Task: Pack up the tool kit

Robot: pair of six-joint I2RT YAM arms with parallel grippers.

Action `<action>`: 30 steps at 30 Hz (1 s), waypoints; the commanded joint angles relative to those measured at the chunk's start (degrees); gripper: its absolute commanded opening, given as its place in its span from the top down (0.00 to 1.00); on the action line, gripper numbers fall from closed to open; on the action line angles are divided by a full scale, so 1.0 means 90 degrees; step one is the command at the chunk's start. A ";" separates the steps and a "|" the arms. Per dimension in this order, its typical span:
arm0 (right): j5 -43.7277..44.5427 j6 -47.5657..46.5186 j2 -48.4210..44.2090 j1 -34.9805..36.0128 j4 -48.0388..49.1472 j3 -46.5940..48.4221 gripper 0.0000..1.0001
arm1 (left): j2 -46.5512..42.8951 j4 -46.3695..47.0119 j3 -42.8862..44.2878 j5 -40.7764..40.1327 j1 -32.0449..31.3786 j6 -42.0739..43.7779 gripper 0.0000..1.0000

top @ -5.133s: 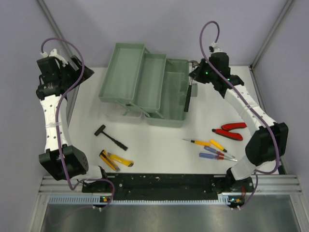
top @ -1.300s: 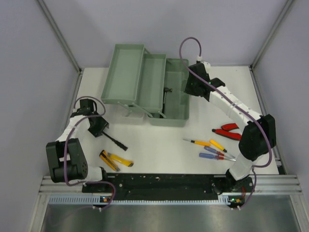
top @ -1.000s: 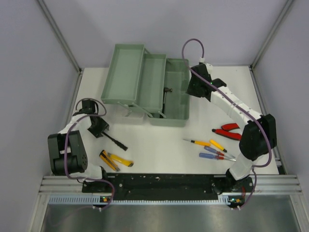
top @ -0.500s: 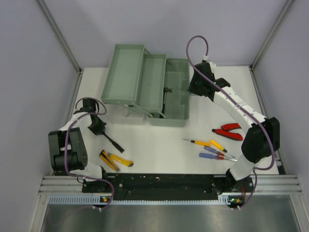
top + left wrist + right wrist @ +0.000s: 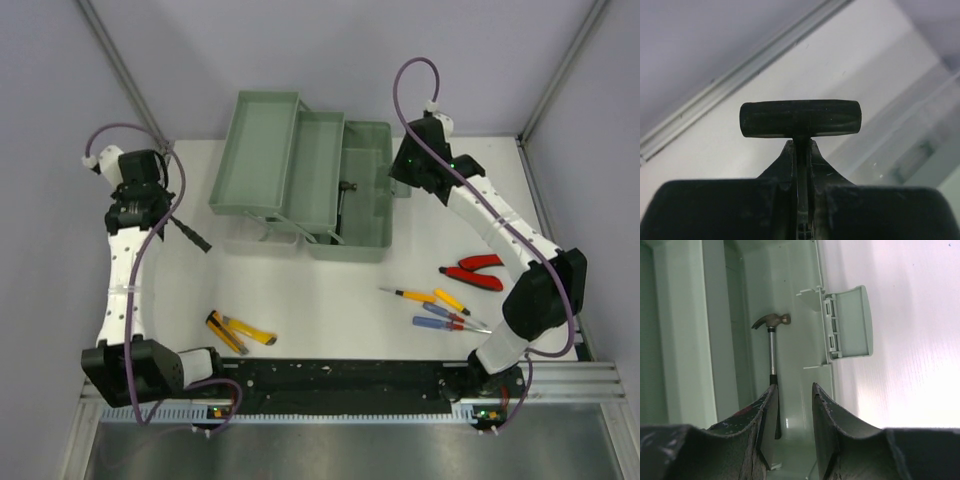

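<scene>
The sage-green toolbox (image 5: 262,150) stands spread wide at the back, and a claw hammer (image 5: 343,205) lies in its bottom bin (image 5: 792,330); the same hammer (image 5: 771,347) shows in the right wrist view. My left gripper (image 5: 165,215) is raised left of the box, shut on the shaft of a black mallet (image 5: 800,119), whose handle (image 5: 192,237) sticks out toward the box. The left gripper (image 5: 800,146) pinches just under the head. My right gripper (image 5: 398,180) hovers over the box's right rim, open (image 5: 794,387) and holding nothing.
Yellow utility knives lie near the front left. Red pliers (image 5: 475,270) and several screwdrivers (image 5: 435,308) lie at the front right. The box's latch flap (image 5: 847,322) juts right of its rim. Walls close in the left, back and right.
My left gripper closed on the black mallet on the table and carried it up and back to the left. The right gripper drew slightly right from over the box.
</scene>
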 commanded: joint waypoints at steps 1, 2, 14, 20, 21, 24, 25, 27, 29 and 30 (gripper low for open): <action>-0.0044 -0.0091 -0.0351 -0.0067 0.0021 0.0371 0.67 | -0.0330 0.0201 0.1096 0.0107 -0.0020 0.0798 1.00; -0.0034 -0.0081 -0.0381 -0.0057 0.0021 0.0371 0.67 | -0.0320 0.0133 0.1388 0.0322 -0.0030 0.0925 1.00; -0.3260 -0.1136 -0.0937 -0.0067 0.1609 0.0216 0.40 | -0.0233 0.1263 0.2416 0.6392 -0.0498 0.0655 1.00; -0.6731 -0.0356 -0.0733 0.0205 0.3826 0.0283 0.18 | -0.0047 0.2884 0.2202 0.7911 -0.1454 -0.0078 1.00; -0.6994 -0.0364 -0.0723 0.0371 0.4062 0.0283 0.15 | -0.0018 0.3215 0.2163 0.8086 -0.1581 -0.0205 1.00; -0.7163 -0.0803 -0.0733 0.0870 0.4279 0.0351 0.11 | 0.0070 0.4523 0.1967 0.8604 -0.1768 -0.1054 1.00; -0.7202 -0.0814 -0.0732 0.0929 0.4337 0.0351 0.11 | 0.0109 0.4837 0.1919 0.8711 -0.1797 -0.1249 1.00; -0.7318 -0.0523 -0.0674 0.0988 0.4764 0.0283 0.12 | 0.0158 0.5287 0.1869 0.8926 -0.1885 -0.1592 1.00; -0.7504 -0.0210 -0.0557 0.1027 0.5146 0.0302 0.14 | 0.0197 0.5454 0.1898 0.9112 -0.2021 -0.1652 1.00; -0.7611 -0.0083 -0.0508 0.1056 0.5312 0.0332 0.15 | 0.0198 0.5455 0.1899 0.9122 -0.2080 -0.1632 1.00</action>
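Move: Held near its head in the left hand, the black mallet has its middle some 2 cm back, 5 cm right and 4 cm below that hand. The right hand it is going to is about 55 cm to the right and 8 cm farther ahead. From the right hand, the mallet is about 50 cm left, 10 cm back and 4 cm lower. The open tool box's middle is about 18 cm left, 2 cm ahead and 16 cm below. Rising first, then sweeping right above the tool box, the left hand carries the mallet about 30 cm right and 25 cm up towards the right hand, turning clockwise and keeping its grip. The right hand, after lingering briefly, comes roughly 20 cm left and up and 15 cm back to meet it, swinging counter-clockwise about 70 degrees while its fingers open wide before the handle. ##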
